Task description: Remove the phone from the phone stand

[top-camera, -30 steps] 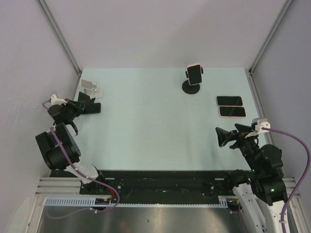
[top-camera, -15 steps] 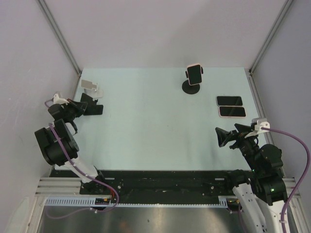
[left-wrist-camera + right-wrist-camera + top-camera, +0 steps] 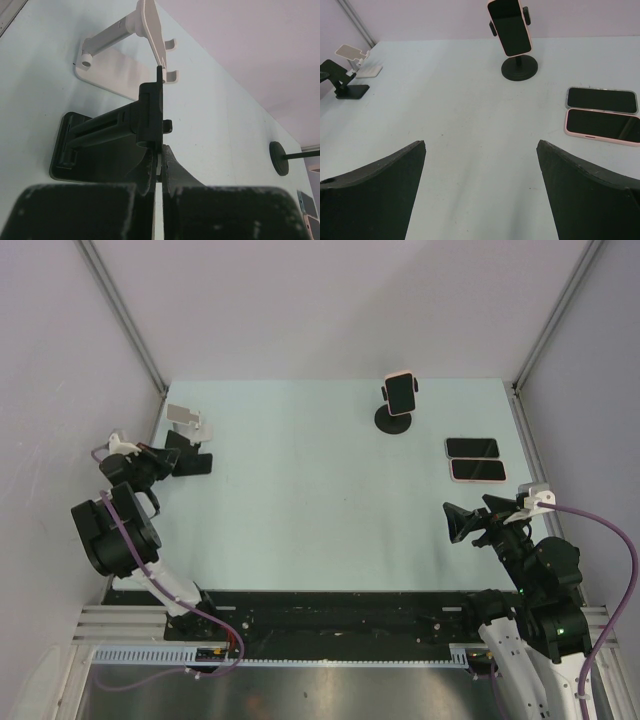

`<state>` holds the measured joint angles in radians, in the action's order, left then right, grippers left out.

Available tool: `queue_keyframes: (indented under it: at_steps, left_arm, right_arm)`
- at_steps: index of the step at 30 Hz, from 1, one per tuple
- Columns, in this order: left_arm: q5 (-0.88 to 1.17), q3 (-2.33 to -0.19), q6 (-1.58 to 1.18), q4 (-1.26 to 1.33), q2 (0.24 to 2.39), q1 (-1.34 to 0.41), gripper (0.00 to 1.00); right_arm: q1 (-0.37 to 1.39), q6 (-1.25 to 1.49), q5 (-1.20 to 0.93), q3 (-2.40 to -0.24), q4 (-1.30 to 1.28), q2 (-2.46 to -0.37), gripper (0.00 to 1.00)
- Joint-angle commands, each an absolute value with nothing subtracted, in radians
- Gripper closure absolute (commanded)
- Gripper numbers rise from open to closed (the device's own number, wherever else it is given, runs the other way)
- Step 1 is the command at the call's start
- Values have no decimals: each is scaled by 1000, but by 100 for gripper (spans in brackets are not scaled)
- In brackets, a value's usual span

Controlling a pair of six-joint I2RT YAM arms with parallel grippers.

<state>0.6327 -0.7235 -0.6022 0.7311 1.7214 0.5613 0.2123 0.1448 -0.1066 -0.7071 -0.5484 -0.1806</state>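
A phone [image 3: 401,393] in a pink case stands upright, clamped in a black round-based phone stand [image 3: 395,421] at the back of the table, right of centre. In the right wrist view the phone [image 3: 509,27] and its stand [image 3: 519,68] are far ahead. My right gripper [image 3: 455,523] hangs open near the front right, well short of them, with nothing between its jaws [image 3: 481,145]. My left gripper [image 3: 160,462] is at the far left, shut [image 3: 160,152]. Its tips rest against the edge of a black folding stand [image 3: 100,135]. I cannot tell whether they pinch it.
Two phones lie flat at the right, one dark [image 3: 471,448] and one pink-edged [image 3: 478,470]. A white folding stand [image 3: 185,418] sits at the back left, just behind the black folding stand [image 3: 190,462]. Metal frame posts rise at both back corners.
The left arm's wrist has shifted slightly to the right, then held still. The right arm, the phone and its stand have not moved.
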Motion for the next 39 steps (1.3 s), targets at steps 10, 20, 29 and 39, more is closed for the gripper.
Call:
queue_keyframes:
  at_steps: [10,20,29,39]
  left_arm:
    - [626,-762,-620,801,1736,569,97]
    - [626,-761,-611,805,1738,577,87]
    - [620,-736,-601,805,1715,577,57]
    - [572,-670,-603,805,1638,577,23]
  right_arm:
    - [213,130,-118,-709,-515,-196,1]
    - [215,132,-120,-709,-518,-198,1]
    - [215,130,-124,-709,-515,-198,1]
    - [216,135,-129,-709,-515,-190,1]
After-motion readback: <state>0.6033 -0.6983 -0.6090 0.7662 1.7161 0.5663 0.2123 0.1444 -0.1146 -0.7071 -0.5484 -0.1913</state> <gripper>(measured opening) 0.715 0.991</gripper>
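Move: The left fingers are shut on the lower edge of the black stand's plate; the stand's middle lies about 2 cm right of the hand, level with it fore and aft, and roughly 3 cm below. The white stand stands some 10 cm ahead and 4 cm to the right, its middle about 2 cm lower than the hand. From the idle right hand, the black stand is around 69 cm left, 25 cm ahead and 20 cm down. The left hand stays nearly in place, opens its fingers about 70% and lets go of the black stand's plate. ##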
